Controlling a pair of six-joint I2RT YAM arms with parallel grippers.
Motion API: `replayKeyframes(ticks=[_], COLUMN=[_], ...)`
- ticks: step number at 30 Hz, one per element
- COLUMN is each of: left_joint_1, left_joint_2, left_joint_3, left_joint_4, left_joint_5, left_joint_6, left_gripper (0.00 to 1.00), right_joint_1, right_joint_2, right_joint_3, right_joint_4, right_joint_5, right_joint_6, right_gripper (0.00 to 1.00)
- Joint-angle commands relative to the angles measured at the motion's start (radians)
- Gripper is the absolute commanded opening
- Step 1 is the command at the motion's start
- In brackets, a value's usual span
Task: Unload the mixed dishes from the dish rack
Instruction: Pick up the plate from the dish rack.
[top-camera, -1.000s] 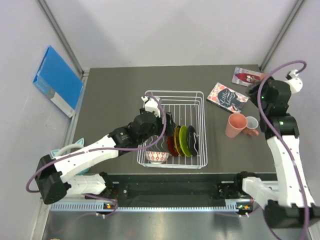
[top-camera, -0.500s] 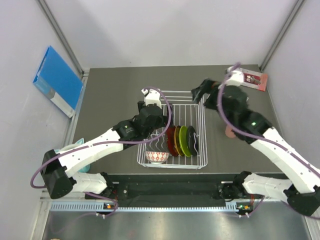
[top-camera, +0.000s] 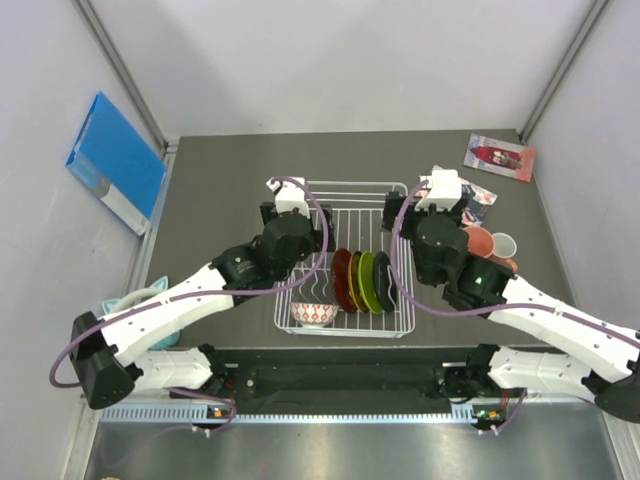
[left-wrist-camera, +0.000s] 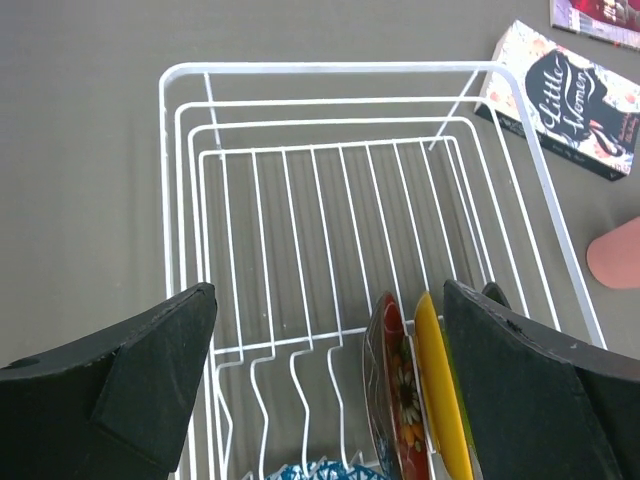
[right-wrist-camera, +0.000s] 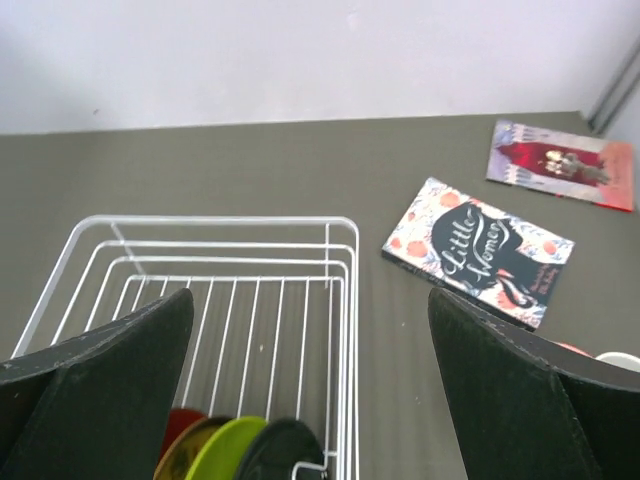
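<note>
The white wire dish rack (top-camera: 400, 262) (left-wrist-camera: 300, 75) (right-wrist-camera: 210, 222) stands mid-table. In its near slots stand a red plate (top-camera: 341, 279) (left-wrist-camera: 393, 380), an amber one (top-camera: 353, 281) (left-wrist-camera: 437, 390), a lime-green one (top-camera: 367, 282) (right-wrist-camera: 225, 450) and a black one (top-camera: 383, 283) (right-wrist-camera: 280, 445). A small patterned bowl (top-camera: 314, 313) lies in the near left corner. Right of the rack stand a pink cup (top-camera: 478, 241) (left-wrist-camera: 615, 257) and a mug (top-camera: 503, 247). My left gripper (top-camera: 298, 256) (left-wrist-camera: 330, 300) hangs open over the rack's left half. My right gripper (top-camera: 430, 252) (right-wrist-camera: 310, 300) hangs open over the rack's right edge. Both are empty.
A "Little Women" book (top-camera: 482, 197) (right-wrist-camera: 478, 250) (left-wrist-camera: 570, 100) lies beyond the cups, and a red booklet (top-camera: 499, 157) (right-wrist-camera: 560, 163) at the far right corner. A blue folder (top-camera: 115, 162) leans on the left wall. Something teal (top-camera: 135, 300) lies under the left arm.
My right arm has swung from beside the cups on the right to above the rack's right edge. My left gripper has drifted toward the rack's far left.
</note>
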Motion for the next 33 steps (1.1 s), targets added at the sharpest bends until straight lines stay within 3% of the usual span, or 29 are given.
replayKeyframes(ticks=[1,3,4,9,14,18,22,29,33], left_joint_1=[0.011,0.014,0.017,0.051,0.057,0.056,0.054,0.039,-0.013], left_joint_2=[0.006,0.063,0.080,0.097,0.103,0.190,0.200,0.155,0.146], left_joint_3=[0.092,0.137,0.172,0.162,0.148,0.224,0.226,0.165,0.168], left_joint_4=[-0.035,-0.123,-0.154,-0.138,-0.139,-0.263,-0.334,-0.310,-0.308], left_joint_5=[-0.040,-0.029,-0.035,0.115,0.137,0.112,0.121,0.163,0.151], left_joint_6=[0.011,0.005,-0.012,-0.025,0.014,0.035,0.023,-0.002,0.009], left_gripper=[0.99,0.99,0.99,0.99,0.99,0.98,0.86,0.54,0.50], right_joint_1=[0.001,-0.037,-0.055,-0.103,-0.100,-0.094,-0.094,-0.094,-0.094], right_joint_2=[0.054,0.022,0.005,-0.061,0.118,0.102,0.070,0.071,0.077], right_joint_3=[0.119,0.098,0.075,-0.034,0.193,0.161,0.113,0.081,0.077], right_joint_4=[-0.058,-0.025,0.010,0.172,-0.177,-0.157,-0.153,-0.181,-0.196], right_joint_5=[0.122,-0.008,-0.151,-0.259,-0.227,-0.242,-0.242,-0.268,-0.293], right_joint_6=[0.107,0.116,0.107,0.127,0.064,0.075,0.095,0.134,0.147], right_gripper=[1.00,1.00,0.98,1.00,1.00,1.00,0.98,0.95,0.97])
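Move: The red plate stands in the rack some 7 cm to the left hand's right, about 7 cm back towards the base and roughly 14 cm lower. The yellow plate is about 3 cm to the right of it, and the patterned bowl lies about 14 cm back from the left hand, straight in line and some 18 cm below. From the right hand the red plate is about 16 cm left, 8 cm back and 21 cm down, with the black plate only some 5 cm left, also 8 cm back. Down towards the standing plates, after a small bob up and forward, goes the left hand, about 5 cm in all; it tips its fingers down some 15 degrees, rolls its left side up, and narrows from wide open to about half. The right hand first edges up, forward and left, then also sinks, ending about 3.5 cm lower and 2.5 cm further left, wide open and tipped slightly down. Neither touches a dish. ##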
